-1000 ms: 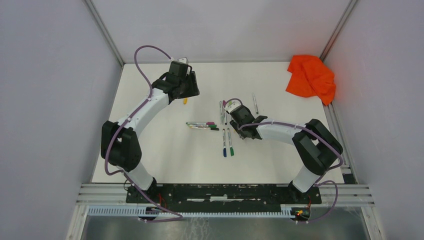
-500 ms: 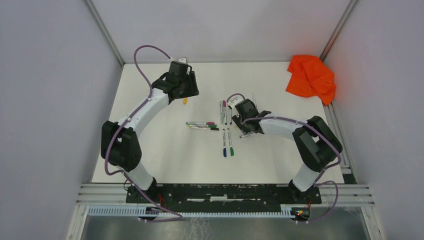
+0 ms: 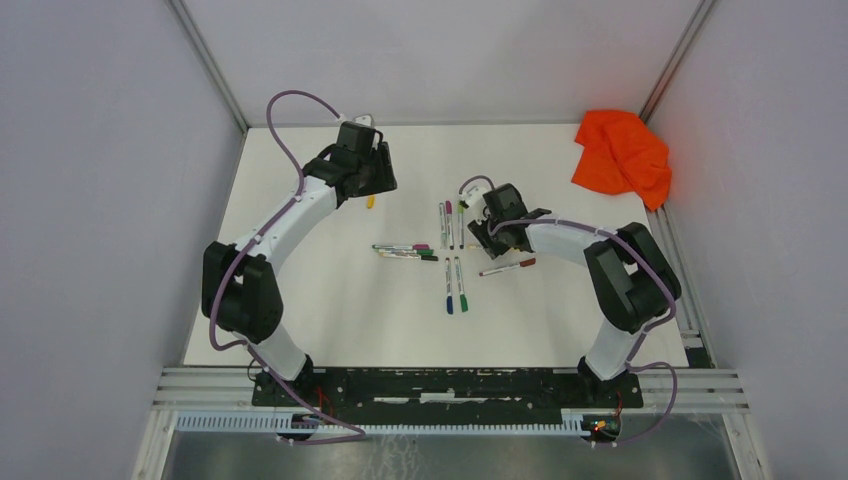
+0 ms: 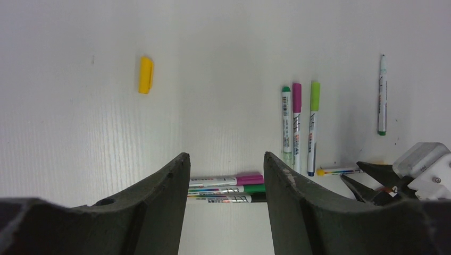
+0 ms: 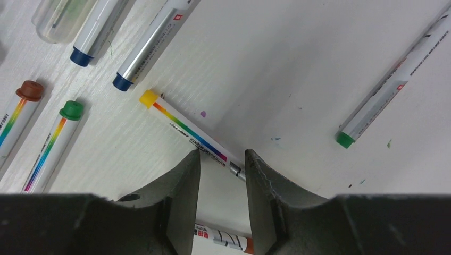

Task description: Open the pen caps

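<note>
A loose yellow pen cap (image 4: 145, 75) lies alone on the white table (image 3: 330, 300), close to my left gripper (image 3: 372, 180). That gripper (image 4: 226, 175) hangs open and empty above three side-by-side pens (image 4: 228, 188) whose magenta, green and black caps are on. My right gripper (image 5: 220, 156) is open and low over the table. Its fingertips (image 5: 192, 159) straddle the barrel of a yellow-ended pen (image 5: 183, 130) lying flat, with a gap on both sides. Three upright pens wear clear (image 4: 286, 89), magenta (image 4: 297, 90) and lime (image 4: 315, 87) caps.
A dark red pen (image 3: 508, 267) lies near my right forearm. Two more pens (image 3: 455, 288) lie towards the near edge. A green-ended pen (image 5: 372, 106) lies behind the right gripper. An orange cloth (image 3: 622, 152) sits at the back right corner. Walls close in on three sides.
My right gripper has moved away from the near side towards the back, uncovering the dark red pen, and its jaws have narrowed a little. The left arm has not moved.
</note>
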Available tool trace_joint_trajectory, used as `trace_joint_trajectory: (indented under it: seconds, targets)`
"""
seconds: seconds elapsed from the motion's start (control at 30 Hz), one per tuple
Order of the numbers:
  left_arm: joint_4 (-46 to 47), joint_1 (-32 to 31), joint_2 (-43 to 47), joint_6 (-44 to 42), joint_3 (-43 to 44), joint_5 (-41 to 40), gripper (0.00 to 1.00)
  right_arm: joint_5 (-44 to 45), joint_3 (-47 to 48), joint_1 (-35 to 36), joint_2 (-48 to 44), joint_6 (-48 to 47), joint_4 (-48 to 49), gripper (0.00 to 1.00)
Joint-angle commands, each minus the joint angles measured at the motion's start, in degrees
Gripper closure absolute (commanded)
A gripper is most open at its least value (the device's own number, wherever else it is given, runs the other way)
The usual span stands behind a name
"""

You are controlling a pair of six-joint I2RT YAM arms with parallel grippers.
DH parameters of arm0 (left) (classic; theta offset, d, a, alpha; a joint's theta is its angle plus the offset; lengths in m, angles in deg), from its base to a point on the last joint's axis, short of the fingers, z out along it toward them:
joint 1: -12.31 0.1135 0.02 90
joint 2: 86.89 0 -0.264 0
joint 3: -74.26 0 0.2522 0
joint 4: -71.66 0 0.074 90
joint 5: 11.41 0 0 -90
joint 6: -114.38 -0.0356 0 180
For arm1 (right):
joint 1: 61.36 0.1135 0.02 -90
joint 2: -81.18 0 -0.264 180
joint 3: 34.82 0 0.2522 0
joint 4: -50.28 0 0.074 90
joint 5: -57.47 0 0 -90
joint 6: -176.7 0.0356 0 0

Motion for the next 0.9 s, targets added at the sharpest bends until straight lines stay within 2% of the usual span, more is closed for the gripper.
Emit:
trace_joint_trajectory:
  seconds: [0.0,0.27,0.5,0.57,0.63,0.87]
  targets:
    - [0.9,0.2,2.2,2.0,1.2,0.1,0.4,-5.6,0.8,-2.5,3.2,-1.7,-2.8,0.6]
    - [0.7,0.2,2.2,2.6,1.1,0.5,0.4,-4.3,0.8,-3.8,5.4,-2.0,-5.6,0.77]
    - [0.7,0.2,3.2,3.1,0.9,0.9,0.4,-2.8,0.0,-4.5,3.7,-1.3,-6.1,0.84]
    - [0.7,0.2,3.4,3.3,1.0,1.1,0.4,-2.8,0.1,-4.7,3.5,-0.9,-5.9,0.89]
    - [0.7,0.2,3.5,3.6,1.3,1.3,0.4,-1.1,0.2,-4.7,3.2,-0.1,-5.4,0.98]
    - [3.2,0.2,3.7,4.0,0.1,4.5,0.4,-1.8,-1.2,-4.8,-0.7,4.1,0.3,1.0]
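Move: The yellow-capped pen lies crosswise right at the right hand, its middle practically between the open pads and about 1 cm below them, cap to the right. From that hand, the brown-capped pen sits some 5 cm back and 4 right, the uncapped pen 10 cm ahead and 4 right, the lime-capped pen 6 cm ahead and 7 left. From the left hand the yellow-capped pen is roughly 7 cm back, 23 cm right and 17 cm below. Keep the right gripper down at table height and ease it forward about 1.5 cm while shutting the fingers across the yellow-capped pen's barrel, so that they swing it in line with themselves and pinch it just ahead of the cap. Once they are nearly shut on it, draw it about 1 cm to the right. ##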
